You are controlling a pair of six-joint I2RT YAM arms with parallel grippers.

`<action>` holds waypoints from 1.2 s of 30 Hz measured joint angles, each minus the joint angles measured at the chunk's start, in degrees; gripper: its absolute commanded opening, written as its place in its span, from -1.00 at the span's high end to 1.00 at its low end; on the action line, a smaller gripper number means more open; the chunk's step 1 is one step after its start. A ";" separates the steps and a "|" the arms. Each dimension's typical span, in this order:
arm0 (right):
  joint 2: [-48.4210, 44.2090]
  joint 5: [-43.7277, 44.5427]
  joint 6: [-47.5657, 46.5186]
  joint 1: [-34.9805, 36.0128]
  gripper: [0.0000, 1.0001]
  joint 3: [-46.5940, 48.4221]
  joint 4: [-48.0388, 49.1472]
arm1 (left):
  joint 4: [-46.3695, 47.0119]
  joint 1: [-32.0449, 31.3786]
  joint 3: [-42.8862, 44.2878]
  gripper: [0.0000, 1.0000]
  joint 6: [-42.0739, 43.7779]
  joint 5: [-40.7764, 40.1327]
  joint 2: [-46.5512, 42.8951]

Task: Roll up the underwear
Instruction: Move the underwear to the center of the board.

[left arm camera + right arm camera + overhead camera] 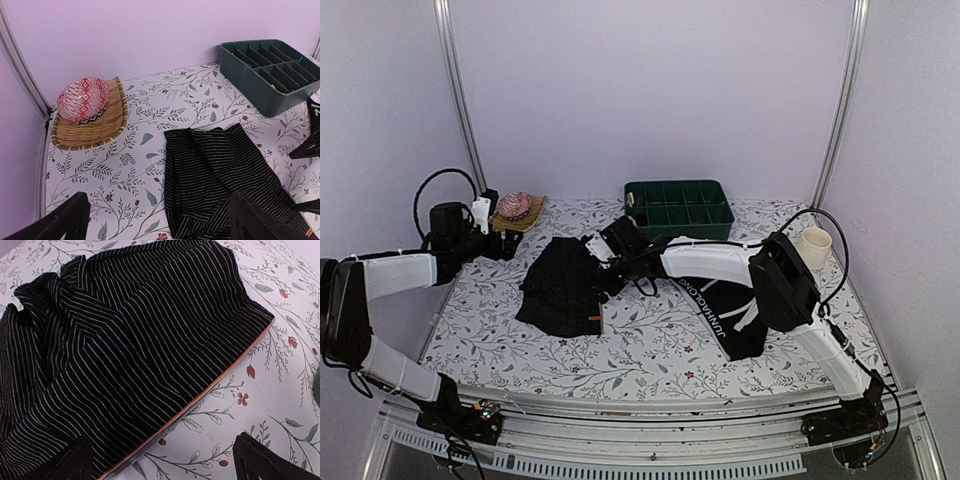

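Black underwear with thin white stripes and an orange hem lies crumpled left of the table's middle. In the left wrist view this striped underwear spreads to the right of the gap between the fingers. In the right wrist view it fills most of the picture. A second black underwear with white waistband lettering lies partly under the right arm. My right gripper hovers open over the striped pair's orange hem. My left gripper is open above bare table near the basket, holding nothing.
A woven basket holding a red patterned bowl stands at the back left. A green divided tray sits at the back centre. A white cup stands at the right.
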 measured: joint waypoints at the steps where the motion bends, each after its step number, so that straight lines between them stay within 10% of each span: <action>1: 0.24 0.68 -0.22 0.20 -0.98 -0.02 -0.42 | -0.15 0.00 0.00 -0.97 0.04 -0.28 0.00; 14: 0.72 13.79 -3.19 4.42 -0.97 -2.10 0.72 | -0.20 0.00 0.02 -0.97 1.73 -3.17 0.00; 36: -21.24 12.26 6.69 11.87 -0.97 -34.23 -1.92 | -2.21 -0.72 -0.15 -0.97 10.14 2.89 -4.92</action>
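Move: The underwear's middle is about 7 cm left of the open right gripper, 3 cm nearer the base and 2 cm lower; its banded edge runs right under the fingertips. The board's middle lies roughly 12 cm to that gripper's right and 5 cm back, the green box some 19 cm right and 13 cm ahead, and the lettered black cloth 27 cm right and 7 cm back. From the left hand, the underwear is about 11 cm right, 4 cm back and 15 cm below. Bring the right gripper down about 2 cm so the open fingertips press on the underwear by its banded edge. Then, keeping it low and the fingers open, drag the cloth back towards the base about 14 cm and some 7 cm right, rolling the hand's left side down some 15 degrees. Ease the empty left gripper up slightly, late on. ##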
